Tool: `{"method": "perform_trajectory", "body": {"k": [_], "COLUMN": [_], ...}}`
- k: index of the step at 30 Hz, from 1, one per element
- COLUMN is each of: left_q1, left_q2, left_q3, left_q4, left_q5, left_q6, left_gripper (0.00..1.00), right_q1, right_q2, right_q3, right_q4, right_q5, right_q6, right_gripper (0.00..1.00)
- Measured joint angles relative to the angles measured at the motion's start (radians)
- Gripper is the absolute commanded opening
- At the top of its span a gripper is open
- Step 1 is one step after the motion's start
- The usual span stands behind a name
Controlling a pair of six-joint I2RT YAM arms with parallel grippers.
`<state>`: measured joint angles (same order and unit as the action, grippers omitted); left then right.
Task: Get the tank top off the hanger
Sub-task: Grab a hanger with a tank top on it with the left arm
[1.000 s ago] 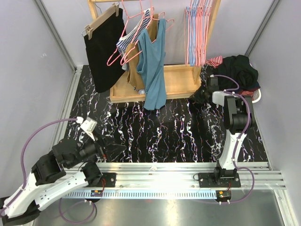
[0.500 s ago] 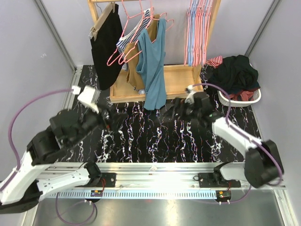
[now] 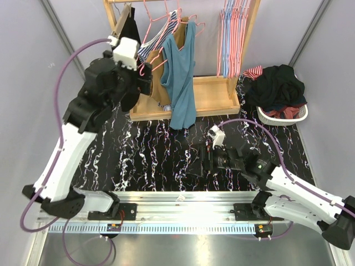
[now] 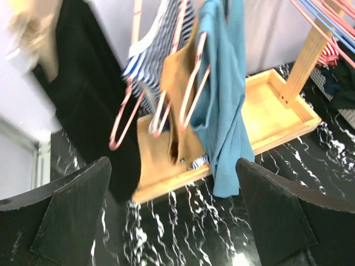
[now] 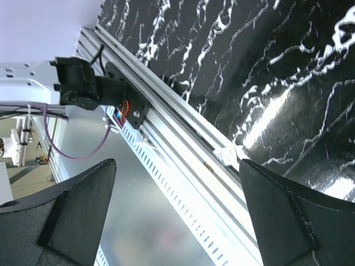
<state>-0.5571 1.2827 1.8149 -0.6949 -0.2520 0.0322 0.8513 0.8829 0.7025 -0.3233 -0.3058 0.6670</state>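
A teal tank top [image 3: 181, 77] hangs on a pink hanger [image 3: 190, 25] from the wooden rack, its hem reaching below the rack's base. My left gripper [image 3: 146, 84] is raised just left of it, open and empty. In the left wrist view the tank top [image 4: 224, 105] and its pink hanger [image 4: 194, 77] hang ahead of the open left gripper [image 4: 175, 221]. My right gripper [image 3: 196, 164] hovers low over the table's front middle. It is open and empty in the right wrist view [image 5: 177, 221], facing the near rail.
On the rack also hang a black garment [image 4: 83, 94], a striped top [image 3: 162, 37], a brown garment [image 3: 158, 83] and a bunch of empty hangers [image 3: 230, 39]. The rack's wooden base [image 3: 213, 94] lies on the marbled table. A white basket [image 3: 299, 114] of dark clothes stands at the right.
My left arm has risen from the front left up to the rack. My right arm has swung up from beside the rack's base to over the table's front middle.
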Motion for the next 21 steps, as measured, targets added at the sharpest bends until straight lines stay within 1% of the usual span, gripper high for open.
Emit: {"method": "perform_trajectory", "body": {"k": [4, 8, 10, 17, 18, 20, 21], "left_q1": [0.013, 0.031, 0.048, 0.1, 0.105, 0.11, 0.111], "left_q2": [0.096, 0.199, 0.24, 0.326, 0.331, 0.336, 0.336], "left_q3": [0.035, 0.108, 0.147, 0.239, 0.244, 0.25, 0.25], "left_q4": [0.007, -0.011, -0.02, -0.025, -0.027, -0.03, -0.031], "left_q5": [0.113, 0.242, 0.281, 0.361, 0.367, 0.374, 0.375], "left_q6": [0.051, 0.078, 0.08, 0.068, 0.066, 0.062, 0.06], "left_gripper": [0.89, 0.85, 0.84, 0.72, 0.69, 0.69, 0.71], "right_q1": [0.028, 0.031, 0.032, 0.032, 0.032, 0.032, 0.032], "right_q2": [-0.01, -0.026, -0.039, -0.098, -0.103, -0.111, -0.115], "right_q3": [-0.004, -0.026, -0.031, -0.032, -0.032, -0.032, -0.033], "right_q4": [-0.034, -0.051, -0.069, -0.114, -0.12, -0.129, -0.134], "right_q5": [0.032, 0.044, 0.054, 0.081, 0.083, 0.087, 0.088], "right_q6": [0.016, 0.029, 0.034, 0.035, 0.035, 0.037, 0.037], "right_gripper": [1.0, 1.0, 1.0, 1.0, 1.0, 1.0, 1.0]}}
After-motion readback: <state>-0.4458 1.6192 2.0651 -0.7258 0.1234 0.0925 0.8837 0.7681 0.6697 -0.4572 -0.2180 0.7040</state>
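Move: The teal tank top on its pink hanger hangs about 10 cm ahead of the left gripper and 9 cm to its right, its middle some 8 cm lower. Next to it, the brown tank top is about 10 cm ahead and 5 cm right; the striped tank top lies some 13 cm ahead and 2 cm right, near hand height. The black garment is about 8 cm ahead and 6 cm left. From the right gripper, the teal top is about 30 cm ahead, 9 cm left and 16 cm higher. Bring the left gripper forward about 7 cm and, mostly early on, 6 cm right and 3 cm down, away from the black garment to the near corner of the teal tank top's hanger. Turn it some 15 degrees clockwise, then slow almost to a stop while narrowing the wide-open fingers by about a third. Ease the open right hand some 3 cm rightward and slightly back. ##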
